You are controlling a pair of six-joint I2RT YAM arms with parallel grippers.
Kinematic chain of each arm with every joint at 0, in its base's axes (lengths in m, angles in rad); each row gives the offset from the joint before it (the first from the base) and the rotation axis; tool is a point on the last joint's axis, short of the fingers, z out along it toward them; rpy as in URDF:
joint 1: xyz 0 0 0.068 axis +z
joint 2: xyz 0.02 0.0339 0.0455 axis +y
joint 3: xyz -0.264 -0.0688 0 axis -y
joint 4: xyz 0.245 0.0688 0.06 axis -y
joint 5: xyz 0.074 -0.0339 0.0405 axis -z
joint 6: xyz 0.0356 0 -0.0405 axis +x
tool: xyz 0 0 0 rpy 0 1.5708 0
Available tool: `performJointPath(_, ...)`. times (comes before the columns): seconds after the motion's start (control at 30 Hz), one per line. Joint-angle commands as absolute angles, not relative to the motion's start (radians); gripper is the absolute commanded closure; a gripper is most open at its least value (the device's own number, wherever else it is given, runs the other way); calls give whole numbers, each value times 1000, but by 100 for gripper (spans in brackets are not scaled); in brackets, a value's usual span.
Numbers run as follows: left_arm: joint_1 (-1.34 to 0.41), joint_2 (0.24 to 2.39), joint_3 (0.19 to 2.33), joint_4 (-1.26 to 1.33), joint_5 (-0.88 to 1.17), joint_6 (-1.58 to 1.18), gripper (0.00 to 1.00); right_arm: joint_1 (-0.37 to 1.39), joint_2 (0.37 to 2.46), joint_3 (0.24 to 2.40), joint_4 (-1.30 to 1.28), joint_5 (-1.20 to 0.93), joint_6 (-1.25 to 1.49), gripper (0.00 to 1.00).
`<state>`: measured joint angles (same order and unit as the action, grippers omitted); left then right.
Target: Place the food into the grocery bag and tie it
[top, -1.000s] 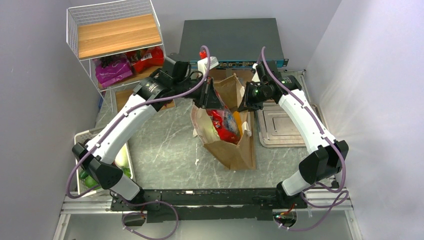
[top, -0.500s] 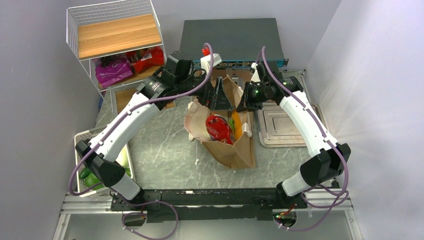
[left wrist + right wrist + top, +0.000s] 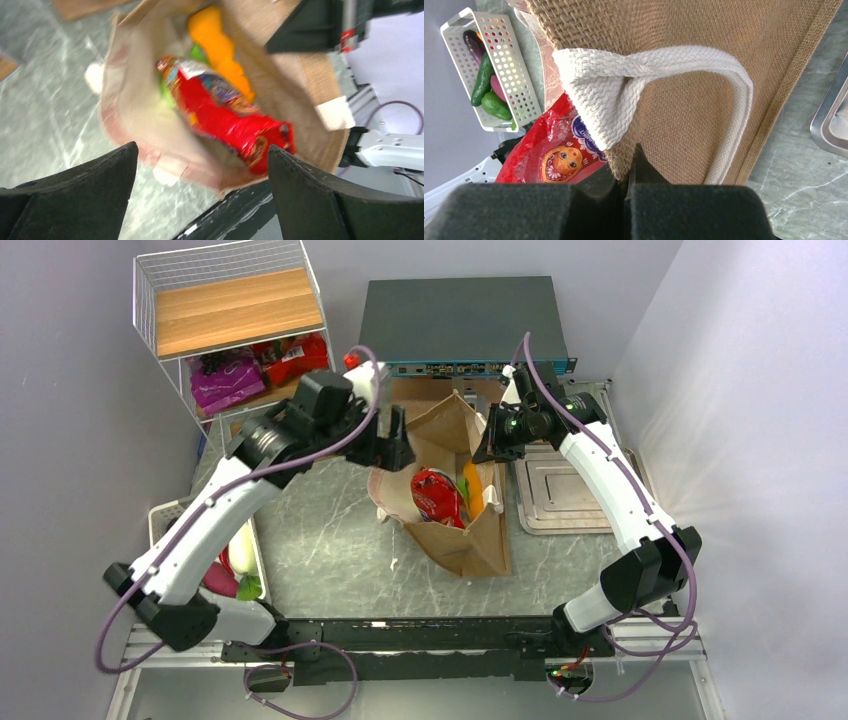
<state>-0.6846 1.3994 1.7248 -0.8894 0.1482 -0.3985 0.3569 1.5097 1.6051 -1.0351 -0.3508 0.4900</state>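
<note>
The tan grocery bag (image 3: 455, 535) stands open at the table's middle, with a glossy red snack packet (image 3: 437, 495) and an orange carrot-like piece (image 3: 473, 485) inside. My left gripper (image 3: 392, 445) hovers open just left of the bag's mouth, holding nothing. The left wrist view looks down between the jaws (image 3: 202, 150) at the bag (image 3: 130, 100), the red packet (image 3: 225, 117), the orange piece (image 3: 220, 45) and a green sliver (image 3: 200, 52). My right gripper (image 3: 487, 448) is shut on the bag's right rim. In the right wrist view it (image 3: 630, 160) pinches the woven rim under the cream handle (image 3: 649, 70).
A wire shelf (image 3: 235, 305) at the back left holds a purple packet (image 3: 225, 382) and red packets (image 3: 292, 358). A white basket (image 3: 165, 510) with vegetables sits at the left. A metal tray (image 3: 560, 490) lies right of the bag, a dark box (image 3: 465, 320) behind it.
My left gripper opened, left the red packet in the bag and drew back leftward, clear of the bag's mouth. The right gripper kept its hold on the rim.
</note>
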Motion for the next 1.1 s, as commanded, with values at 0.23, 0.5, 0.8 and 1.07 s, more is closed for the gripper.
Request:
performJointPath(0.23,-605,1210,1332,-854,41,-612,1,353,1471,1623,-912,-420,494,100)
performJointPath(0.5,-573,1268,1184,-643,132,-765,11,353,1462,1623,-915,-419,499,100)
performJointPath(0.8,-573,1346,1224,-767,77,-832,18,353,1436,1598,-916,-408,497,100)
performJointPath(1.07,-569,1323,1061,-556,163,-892,33,352,1442,1603,-911,-414,499,100)
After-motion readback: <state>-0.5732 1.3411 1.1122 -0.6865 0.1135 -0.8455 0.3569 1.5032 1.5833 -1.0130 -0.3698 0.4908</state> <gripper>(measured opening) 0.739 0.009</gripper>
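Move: Below the empty, wide-open left hand, roughly 19 cm down and 4 cm to its left, level with it in reach, lies the grocery bag's left rim. Inside the bag the red food pack is about 4 cm ahead of the hand, 7 cm right and 24 cm down, with the orange food beyond it, some 5 cm ahead, 13 cm right and 26 cm down. From the right hand, shut on the right rim, the left rim is about 19 cm left, 4 cm back and 10 cm lower. Dropping some 18 cm from above the bag's mouth, the left hand swings first about 6 cm left, then drifts a little back right, down to the left rim. Its fingers tip down about 30 degrees and turn counter-clockwise, and the jaws, set astride the rim, narrow by about a quarter without shutting. The right hand stays put, still pinching the right rim. ##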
